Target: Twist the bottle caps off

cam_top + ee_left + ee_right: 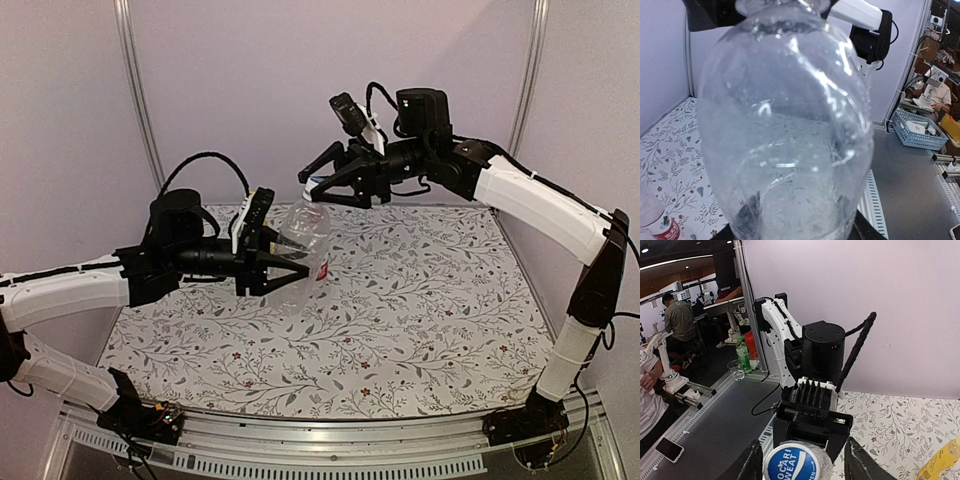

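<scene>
My left gripper [283,268] is shut on the clear unlabelled bottle [303,245] and holds it above the mat, neck tilted up to the right. In the left wrist view the bottle [785,125] fills the frame, with dark fingers [746,216] showing through it. Its blue-white cap [311,192] is on the neck. My right gripper [318,184] is open, one finger on each side of the cap [797,463], neither clearly touching it. A red-labelled bottle [660,227] and a yellow bottle [942,465] show only at frame edges in the wrist views. The red and yellow caps are out of view.
The floral mat [400,310] covers the table. A purple wall [250,80] stands behind, with metal posts at its corners. Off the table are a grey floor, a blue basket [917,131] and people at other benches.
</scene>
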### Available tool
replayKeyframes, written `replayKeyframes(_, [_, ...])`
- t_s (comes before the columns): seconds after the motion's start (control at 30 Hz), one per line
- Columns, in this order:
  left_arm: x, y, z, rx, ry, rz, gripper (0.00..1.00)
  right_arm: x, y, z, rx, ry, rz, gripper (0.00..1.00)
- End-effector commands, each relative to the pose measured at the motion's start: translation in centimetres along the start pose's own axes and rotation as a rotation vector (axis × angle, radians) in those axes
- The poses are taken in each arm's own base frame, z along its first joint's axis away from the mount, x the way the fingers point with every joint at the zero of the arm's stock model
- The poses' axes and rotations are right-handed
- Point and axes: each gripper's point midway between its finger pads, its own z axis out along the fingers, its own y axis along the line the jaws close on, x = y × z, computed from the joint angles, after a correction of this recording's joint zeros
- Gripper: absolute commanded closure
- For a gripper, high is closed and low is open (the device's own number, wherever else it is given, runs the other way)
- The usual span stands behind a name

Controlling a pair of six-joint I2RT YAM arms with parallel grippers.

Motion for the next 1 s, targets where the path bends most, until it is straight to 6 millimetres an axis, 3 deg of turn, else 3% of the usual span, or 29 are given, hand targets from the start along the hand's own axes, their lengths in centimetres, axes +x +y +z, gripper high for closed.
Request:
replayKeyframes(0.0, [-2.1,1.0,-0.6,-0.073,-0.040,0.052,0.51,-0.4,-0.9,-0.5,0.084,0.006,0.013,0.38])
replayKeyframes(0.23, [-2.1,3.1,-1.0,-0.197,-0.036,0.036,0.51,-1.4,-0.9,-1.5,0.172,-0.001,0.005,0.18])
replayKeyframes(0.33, [-2.2,5.0,-1.6,-0.317,-0.037,0.029,0.50,-2.2,-2.3,-2.3,0.297,-0.018,0.034,0.10])
replayKeyframes(0.43, [-2.1,6.2,-2.1,-0.402,-0.037,0.024,0.50,-3.6,-4.4,-3.7,0.472,-0.077,0.100,0.09])
replayKeyframes(0.63, [-2.3,7.5,-2.9,-0.509,-0.040,0.023,0.51,-4.7,-7.0,-5.0,0.634,-0.180,0.245,0.09])
replayKeyframes(0.97, [-1.9,8.1,-3.1,-0.579,-0.016,0.045,0.51,-3.7,-8.9,-2.8,0.669,-0.193,0.316,0.12])
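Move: The bottle's cap sits between the right hand's loosened fingers, about 1 cm below and level with the hand point otherwise. From the left hand, still gripping that clear bottle, the cap is some 11 cm up, 2 cm ahead and 4 cm right. The red-capped bottle stands roughly 18 cm ahead of the right hand, 1 cm right and 29 cm below, the yellow bottle 14 cm left of it and 3 cm farther out. Opening wider off the cap, right swings 9 cm forward, clockwise; left carries its bottle 8 cm forward, counter-clockwise. ##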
